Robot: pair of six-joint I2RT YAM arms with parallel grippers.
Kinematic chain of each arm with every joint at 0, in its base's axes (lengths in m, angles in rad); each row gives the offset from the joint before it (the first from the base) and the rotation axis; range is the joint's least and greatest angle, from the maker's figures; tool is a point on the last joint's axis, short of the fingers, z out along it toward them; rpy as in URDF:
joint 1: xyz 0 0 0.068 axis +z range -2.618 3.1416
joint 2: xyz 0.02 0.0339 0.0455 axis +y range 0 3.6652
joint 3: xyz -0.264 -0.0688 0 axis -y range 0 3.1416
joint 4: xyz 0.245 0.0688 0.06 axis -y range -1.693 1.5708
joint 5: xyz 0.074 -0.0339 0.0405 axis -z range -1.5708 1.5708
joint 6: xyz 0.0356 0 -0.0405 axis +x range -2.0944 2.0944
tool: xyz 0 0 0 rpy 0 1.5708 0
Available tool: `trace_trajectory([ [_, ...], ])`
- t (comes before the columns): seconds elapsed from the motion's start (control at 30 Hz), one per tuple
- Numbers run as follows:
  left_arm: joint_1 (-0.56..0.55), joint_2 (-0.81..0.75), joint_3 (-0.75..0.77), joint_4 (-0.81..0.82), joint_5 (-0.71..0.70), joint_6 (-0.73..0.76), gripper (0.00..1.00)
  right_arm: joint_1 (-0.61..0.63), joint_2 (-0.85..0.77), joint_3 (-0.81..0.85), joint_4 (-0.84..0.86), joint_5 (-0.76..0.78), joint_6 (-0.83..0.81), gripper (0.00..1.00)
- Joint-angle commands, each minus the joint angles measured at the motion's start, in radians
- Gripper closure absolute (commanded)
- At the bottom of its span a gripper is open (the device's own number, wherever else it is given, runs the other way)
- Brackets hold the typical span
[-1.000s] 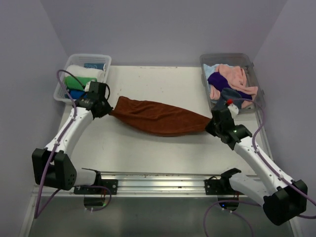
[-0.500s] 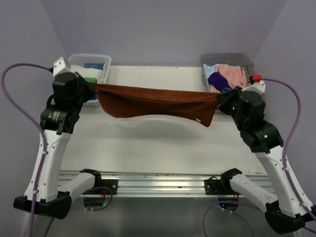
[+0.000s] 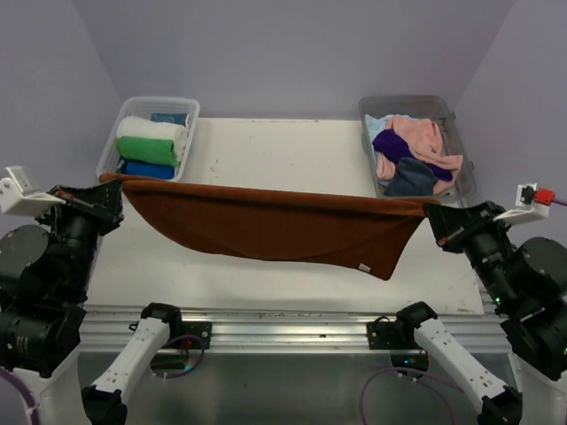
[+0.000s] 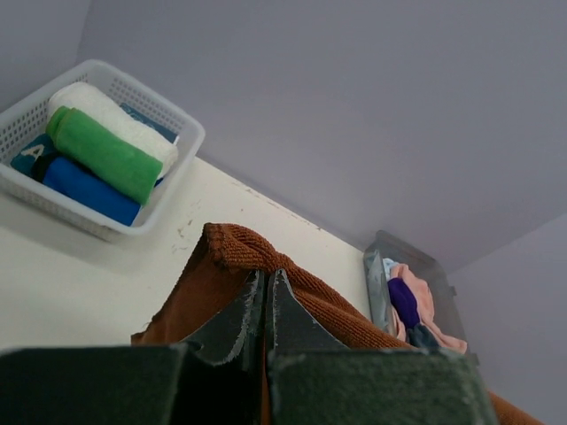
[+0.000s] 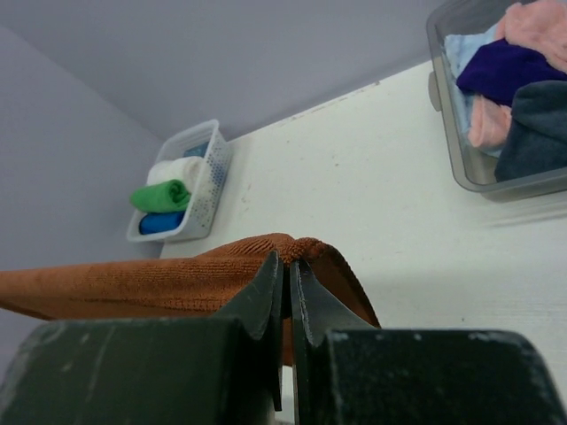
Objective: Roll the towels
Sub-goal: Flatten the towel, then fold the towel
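Note:
A rust-brown towel (image 3: 266,226) hangs stretched in the air between both arms, high above the table, sagging in the middle with a small tag at its lower right corner. My left gripper (image 3: 108,181) is shut on its left corner; in the left wrist view the left gripper (image 4: 266,276) pinches the bunched brown cloth (image 4: 232,243). On the other side my right gripper (image 3: 431,212) is shut on the right corner, and the right gripper (image 5: 287,259) bites the brown towel (image 5: 177,279). Rolled white (image 3: 152,129), green (image 3: 151,149) and blue (image 3: 147,169) towels lie in the left bin.
A white basket (image 3: 190,108) with the rolled towels stands at the back left. A clear bin (image 3: 454,115) at the back right holds loose pink, purple, pale blue and dark grey-blue towels. A metal rail (image 3: 283,320) runs along the near table edge.
Both arms have risen and moved apart, lifting the brown towel off the table and pulling it taut and spread between them.

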Motion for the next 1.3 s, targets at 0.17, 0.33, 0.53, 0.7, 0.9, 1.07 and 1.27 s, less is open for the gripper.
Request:
trace_trajectory([
  [0.17,0.008,0.012,-0.003,-0.166,-0.1,-0.08,1.0,-0.004,-0.027,-0.073,-0.14,-0.026,0.103,1.0],
  [0.33,0.008,0.114,-0.205,-0.093,-0.154,-0.066,1.0,-0.004,0.103,-0.211,-0.065,0.066,0.051,1.0],
  [0.53,0.009,0.46,-0.431,0.205,-0.111,-0.011,1.0,-0.004,0.453,-0.375,0.243,0.202,-0.062,1.0],
  [0.7,0.023,0.688,-0.388,0.302,-0.079,0.021,1.0,-0.015,0.742,-0.354,0.445,0.239,-0.09,1.0],
  [0.9,0.066,0.808,-0.328,0.331,-0.028,0.051,1.0,-0.076,0.91,-0.27,0.489,0.184,-0.136,1.0],
  [1.07,0.095,0.787,-0.368,0.331,0.013,0.075,1.0,-0.114,0.871,-0.303,0.494,0.098,-0.153,1.0],
  [1.27,0.097,0.66,-0.517,0.32,0.057,0.08,1.0,-0.116,0.704,-0.46,0.428,0.011,-0.108,1.0],
])
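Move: Held up by its far corners, the brown towel hangs between the hands, its middle about 20 cm to the right of the left hand and 20 cm to the left of the right one, some 10 cm down. The bare table meant for the left corner is about 18 cm ahead and 38 cm below; for the right corner, 19 ahead, 2 left and 34 below. The white basket is 30 cm ahead of the left hand and 10 left; the grey bin is 34 ahead of the right hand and 10 right. Swinging the towel down together, both hands ease back about 2 cm, then sweep down some 30 cm and forward about 20 towards the bare table between the bins, fingers tipping from level to steeply down. The right wrist also rolls its left side down; shut fingers keep their corners as the hands finally start drawing back, a centimetre or two. ##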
